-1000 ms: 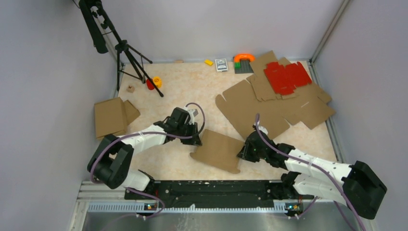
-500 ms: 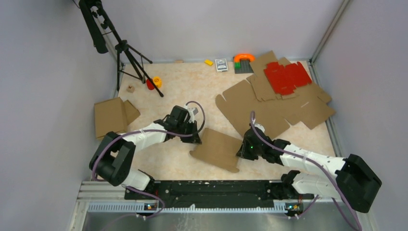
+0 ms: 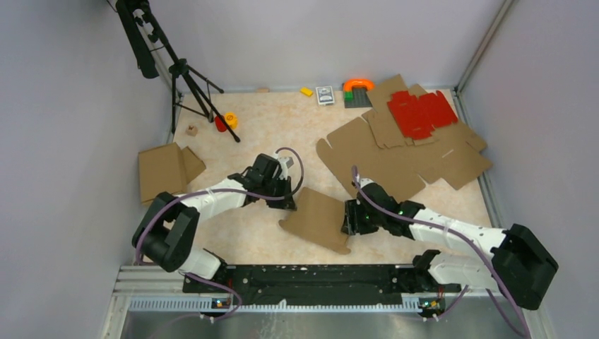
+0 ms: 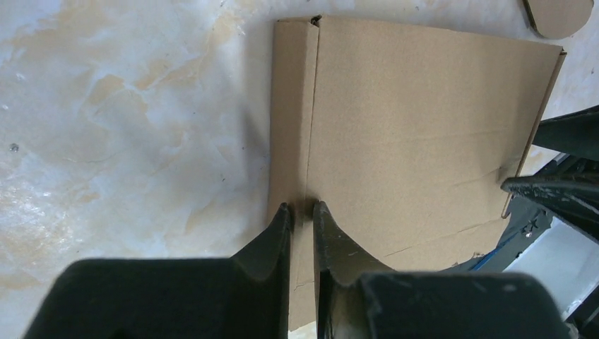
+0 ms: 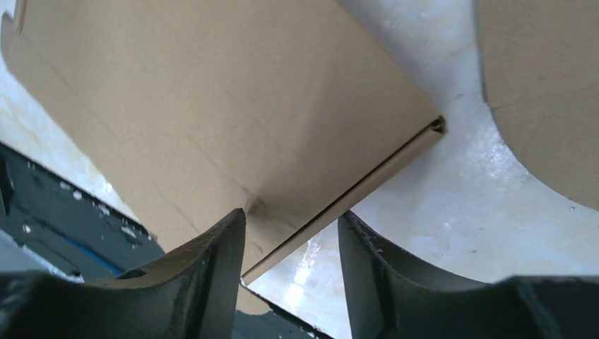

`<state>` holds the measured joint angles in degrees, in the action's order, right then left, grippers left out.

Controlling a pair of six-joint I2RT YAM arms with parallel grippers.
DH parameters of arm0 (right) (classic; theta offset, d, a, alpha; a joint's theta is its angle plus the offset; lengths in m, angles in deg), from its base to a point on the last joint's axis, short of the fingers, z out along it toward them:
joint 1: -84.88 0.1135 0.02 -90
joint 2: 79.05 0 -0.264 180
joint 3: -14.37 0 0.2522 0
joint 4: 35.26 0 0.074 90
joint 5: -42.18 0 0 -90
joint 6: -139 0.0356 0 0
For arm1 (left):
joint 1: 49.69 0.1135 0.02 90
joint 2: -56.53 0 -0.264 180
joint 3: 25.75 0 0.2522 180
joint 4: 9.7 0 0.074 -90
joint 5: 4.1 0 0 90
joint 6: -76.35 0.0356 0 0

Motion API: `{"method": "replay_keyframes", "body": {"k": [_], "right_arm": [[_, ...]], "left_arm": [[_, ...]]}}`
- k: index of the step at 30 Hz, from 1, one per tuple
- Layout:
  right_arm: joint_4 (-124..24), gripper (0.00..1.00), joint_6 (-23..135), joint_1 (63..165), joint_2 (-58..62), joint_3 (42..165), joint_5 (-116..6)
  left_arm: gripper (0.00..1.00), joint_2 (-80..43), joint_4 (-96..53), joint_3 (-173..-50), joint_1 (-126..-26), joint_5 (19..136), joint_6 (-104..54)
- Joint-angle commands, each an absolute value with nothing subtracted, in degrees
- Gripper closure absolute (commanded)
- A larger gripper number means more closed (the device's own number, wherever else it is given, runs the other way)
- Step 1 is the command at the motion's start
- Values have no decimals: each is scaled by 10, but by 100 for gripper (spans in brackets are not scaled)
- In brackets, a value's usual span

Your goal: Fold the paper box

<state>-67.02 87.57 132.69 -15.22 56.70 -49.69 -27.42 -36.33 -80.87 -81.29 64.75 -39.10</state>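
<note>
The paper box (image 3: 319,220) is a brown creased cardboard piece, partly folded, lying between the two arms near the table's front. My left gripper (image 3: 289,203) is at its left edge. In the left wrist view the left gripper (image 4: 302,210) is shut on a narrow upright flap of the paper box (image 4: 424,134). My right gripper (image 3: 347,220) is at the box's right edge. In the right wrist view the right gripper (image 5: 291,224) stands open, and the doubled edge of the paper box (image 5: 233,113) runs between its fingers without being pinched.
Large flat brown cardboard sheets (image 3: 395,152) lie at the back right with a red die-cut sheet (image 3: 420,111) on them. Another folded cardboard piece (image 3: 164,169) lies at the left. A tripod (image 3: 187,78), a card deck (image 3: 324,94) and small toys (image 3: 358,90) stand along the back.
The right gripper has opened, letting go of the box's right edge, and shifted a little left. The left gripper has stayed clamped on the left flap.
</note>
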Motion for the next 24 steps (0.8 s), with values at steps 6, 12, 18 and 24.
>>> {"method": "replay_keyframes", "body": {"k": [6,12,18,24], "right_arm": [[-754,26,783,1323,-200,631,-484],[-744,25,795,1319,-228,611,-502],[-726,25,744,1319,-250,622,-528],[-674,25,693,1340,-205,648,-644]], "left_arm": [[85,-312,-401,-839,-822,678,-349],[74,-277,-390,-818,-822,674,-365],[65,-232,-400,-807,-821,683,-368],[60,-210,-406,-801,-820,688,-369]]}}
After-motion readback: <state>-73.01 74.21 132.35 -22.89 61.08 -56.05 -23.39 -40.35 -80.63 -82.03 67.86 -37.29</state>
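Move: The paper box lies nearly flat between the hands. Its middle is about 8 cm right and 4 cm back of the left hand, whose fingers still pinch its left wall. From the right hand the middle is some 7 cm left and 2 cm ahead, 2 cm down, with the right wall about 1 cm to the right. The near-left tab sits 5 cm back and 4 cm left of the left hand; the near-right tab, 6 cm straight back from the right hand. Lift the already loosened right gripper about 5 cm straight up off the box's right wall, opening it wider and turning the wrist some 15 degrees counter-clockwise, then drift it slightly left and back at the end. With the left, nudge the pinched left wall slightly right and forward, then spread the fingers to let go and ease back left, rising a little. ##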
